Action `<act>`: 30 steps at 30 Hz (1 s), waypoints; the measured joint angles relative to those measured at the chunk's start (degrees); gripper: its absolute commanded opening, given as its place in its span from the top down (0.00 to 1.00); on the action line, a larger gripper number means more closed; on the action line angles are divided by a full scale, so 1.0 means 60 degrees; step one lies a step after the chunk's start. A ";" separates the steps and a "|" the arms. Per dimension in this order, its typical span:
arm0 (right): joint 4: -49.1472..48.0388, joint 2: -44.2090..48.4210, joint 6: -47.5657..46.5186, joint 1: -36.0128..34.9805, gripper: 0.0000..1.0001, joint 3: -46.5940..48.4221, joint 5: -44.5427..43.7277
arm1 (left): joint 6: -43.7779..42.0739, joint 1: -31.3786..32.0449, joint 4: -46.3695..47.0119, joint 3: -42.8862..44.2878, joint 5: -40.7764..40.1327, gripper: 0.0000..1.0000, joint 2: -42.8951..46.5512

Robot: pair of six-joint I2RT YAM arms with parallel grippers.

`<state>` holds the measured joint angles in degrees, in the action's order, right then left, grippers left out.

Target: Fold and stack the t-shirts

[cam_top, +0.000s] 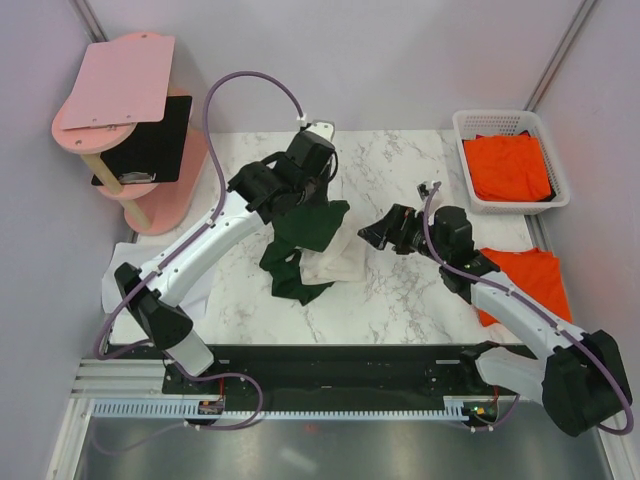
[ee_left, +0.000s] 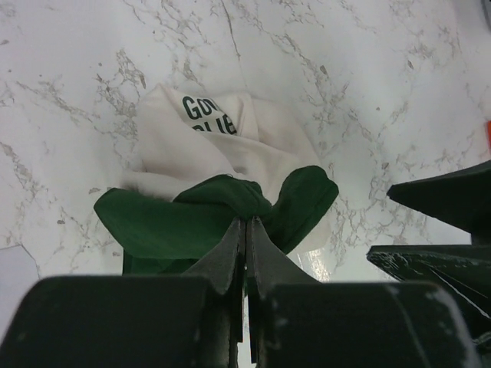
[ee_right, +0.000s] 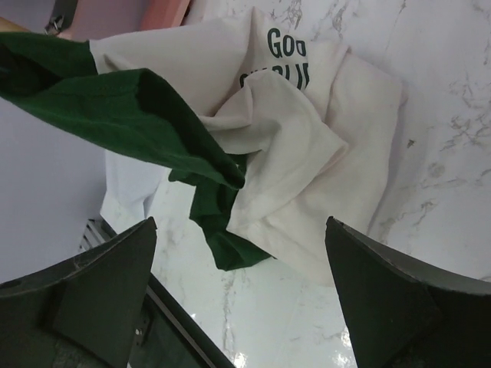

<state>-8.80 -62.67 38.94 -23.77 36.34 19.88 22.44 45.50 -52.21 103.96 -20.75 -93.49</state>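
Note:
The cream-white t-shirt with dark green sleeves hangs crumpled at the table's middle, its lower part resting on the marble. My left gripper is shut on its green cloth and holds it up. In the right wrist view the shirt shows its cream body with green print and a green sleeve stretched up to the left. My right gripper is open and empty, just right of the shirt, apart from it. An orange t-shirt lies flat at the right edge under my right arm. Another orange shirt lies in the basket.
A white plastic basket stands at the back right. A pink two-tier stand with a black board is at the back left. White paper sheets lie at the left edge under my left arm.

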 measured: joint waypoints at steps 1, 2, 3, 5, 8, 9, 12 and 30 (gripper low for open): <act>-0.0280 -0.0127 0.0233 0.0007 0.02 -0.0109 0.0011 | 0.0033 0.0004 0.0025 -0.0033 0.0073 0.98 0.0000; -0.0605 -0.0335 0.0506 0.0007 0.02 -0.0200 0.0073 | 0.0073 0.0022 0.0036 -0.0062 0.0113 0.98 0.0022; -0.0925 -0.0565 0.0750 0.0007 0.02 -0.0240 0.0164 | 0.0109 0.0029 0.0087 -0.0124 0.0171 0.98 0.0044; -0.1530 -0.1013 0.1115 0.0007 0.02 -0.0259 0.0335 | 0.0160 0.0033 0.0244 -0.0379 0.0240 0.98 0.0106; -0.2189 -0.1348 0.1351 -0.0022 0.02 -0.0262 0.0543 | 0.0240 0.0044 0.0335 -0.0816 0.0313 0.98 0.0120; -0.2361 -0.1384 0.1359 -0.0044 0.02 -0.0259 0.0590 | 0.0270 0.0044 0.0346 -0.0962 0.0331 0.98 0.0109; -0.2830 -0.1392 0.1315 -0.0153 0.02 -0.0259 0.0721 | 0.0342 0.0044 0.0379 -0.1209 0.0470 0.98 0.0073; -0.3891 -0.2641 0.0463 -0.1304 0.02 0.0193 0.1304 | 0.0364 0.0044 0.0645 -0.0594 0.0484 0.98 -0.0794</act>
<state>-32.14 -78.52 41.71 -31.59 37.50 27.70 24.62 45.76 -48.34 100.40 -17.85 -98.26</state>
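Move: From my open right hand, the green flap hanging from my left grip is about 9 cm to the left, 2 cm ahead and 4 cm higher. The shirt's white part on the table lies 10 cm left, 5 cm back and some 16 cm below; its green sleeve is 19 cm left, 10 cm back and 17 cm down. From my left hand the flap hangs about 5 cm below and 3 cm back. My open right hand reaches about 8 cm left, towards the green flap under my left grip, turning some 15 degrees counter-clockwise until the cloth comes between its spread fingers, one of them seemingly touching it. Meanwhile my left hand, still pinching the shirt, sinks about 5 cm and then eases slightly right to meet it. ##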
